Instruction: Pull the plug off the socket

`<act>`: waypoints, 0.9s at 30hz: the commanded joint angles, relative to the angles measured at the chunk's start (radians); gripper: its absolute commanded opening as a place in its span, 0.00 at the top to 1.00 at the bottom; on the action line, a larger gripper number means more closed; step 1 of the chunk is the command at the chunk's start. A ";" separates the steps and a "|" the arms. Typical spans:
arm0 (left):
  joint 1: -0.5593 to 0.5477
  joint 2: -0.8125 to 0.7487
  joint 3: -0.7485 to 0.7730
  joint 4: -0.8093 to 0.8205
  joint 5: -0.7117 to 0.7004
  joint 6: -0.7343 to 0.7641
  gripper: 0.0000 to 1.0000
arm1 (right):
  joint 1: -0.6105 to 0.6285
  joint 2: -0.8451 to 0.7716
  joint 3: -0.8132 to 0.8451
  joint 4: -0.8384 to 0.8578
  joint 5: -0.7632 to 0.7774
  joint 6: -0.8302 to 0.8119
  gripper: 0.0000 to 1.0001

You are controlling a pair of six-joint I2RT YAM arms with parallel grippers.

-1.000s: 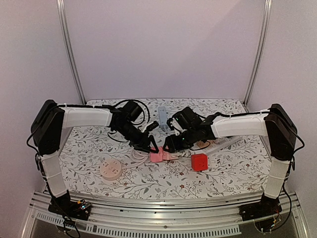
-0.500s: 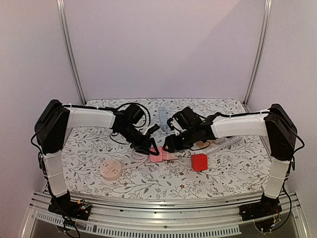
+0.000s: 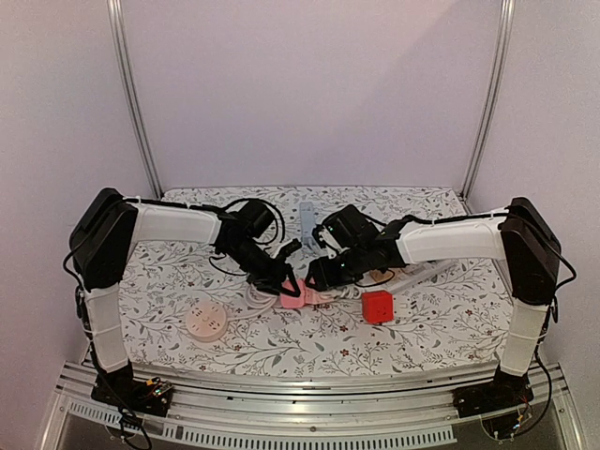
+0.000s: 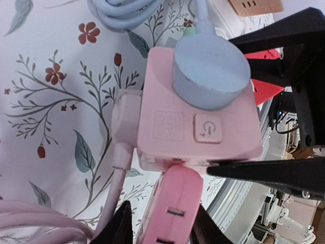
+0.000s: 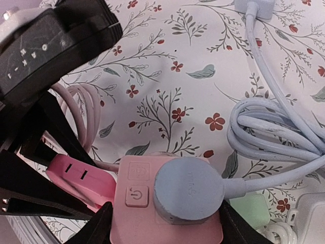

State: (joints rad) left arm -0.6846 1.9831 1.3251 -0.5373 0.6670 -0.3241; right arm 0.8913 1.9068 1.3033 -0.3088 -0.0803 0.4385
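A pink cube socket point(image 4: 198, 117) lies on the flowered table with a round blue-grey plug point(image 4: 210, 71) seated on top. A darker pink plug point(image 4: 170, 208) sticks into its side. My left gripper point(image 4: 160, 229) straddles that pink plug: one finger touches it, the other finger point(image 4: 119, 226) stands a sliver off. My right gripper point(image 5: 165, 231) is shut on the socket point(image 5: 137, 213), a finger pressed on each side. In the top view both grippers meet at the socket point(image 3: 314, 295) in mid-table.
A red cube point(image 3: 378, 306) lies just right of the socket and a round pale power strip point(image 3: 207, 321) sits front left. A coiled light-blue cable point(image 5: 274, 132) and a white power strip point(image 3: 412, 272) lie behind the right gripper. Pink cable point(image 4: 117, 188) loops beside the left fingers.
The left gripper's jaws have narrowed around the pink plug and the left arm has settled lower. The right arm still holds the socket and has barely moved.
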 commanded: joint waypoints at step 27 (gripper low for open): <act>-0.010 0.036 0.000 -0.003 -0.012 -0.003 0.89 | 0.059 0.029 0.051 0.058 0.033 0.000 0.63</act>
State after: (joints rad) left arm -0.6865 1.9923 1.3251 -0.5365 0.6659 -0.3229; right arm 0.9283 1.9350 1.3365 -0.2951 -0.0311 0.4488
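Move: The pink plug already stands between the left hand's open finger pads, its middle about 1 cm to the right, 1 cm back and 1 cm below. The pink block, held by the right hand, lies about 5 cm to the left hand's right, level ahead. From the right hand the plug is some 5 cm to the left and 1 cm back. Round socket: 17 cm left of the left hand, 5 cm back; red block: 12 cm right of the right hand, 3 cm back. Keeping its grip on the pink block, the right hand carries it about 1.5 cm to the left, level and hardly turning, so that the pink plug on the block's left side comes deeper into the left hand's gap. The left hand stays in place, sinking barely half a centimetre, while its fingers close from a bit over a third open to nearly shut and come up against both sides of the plug. ##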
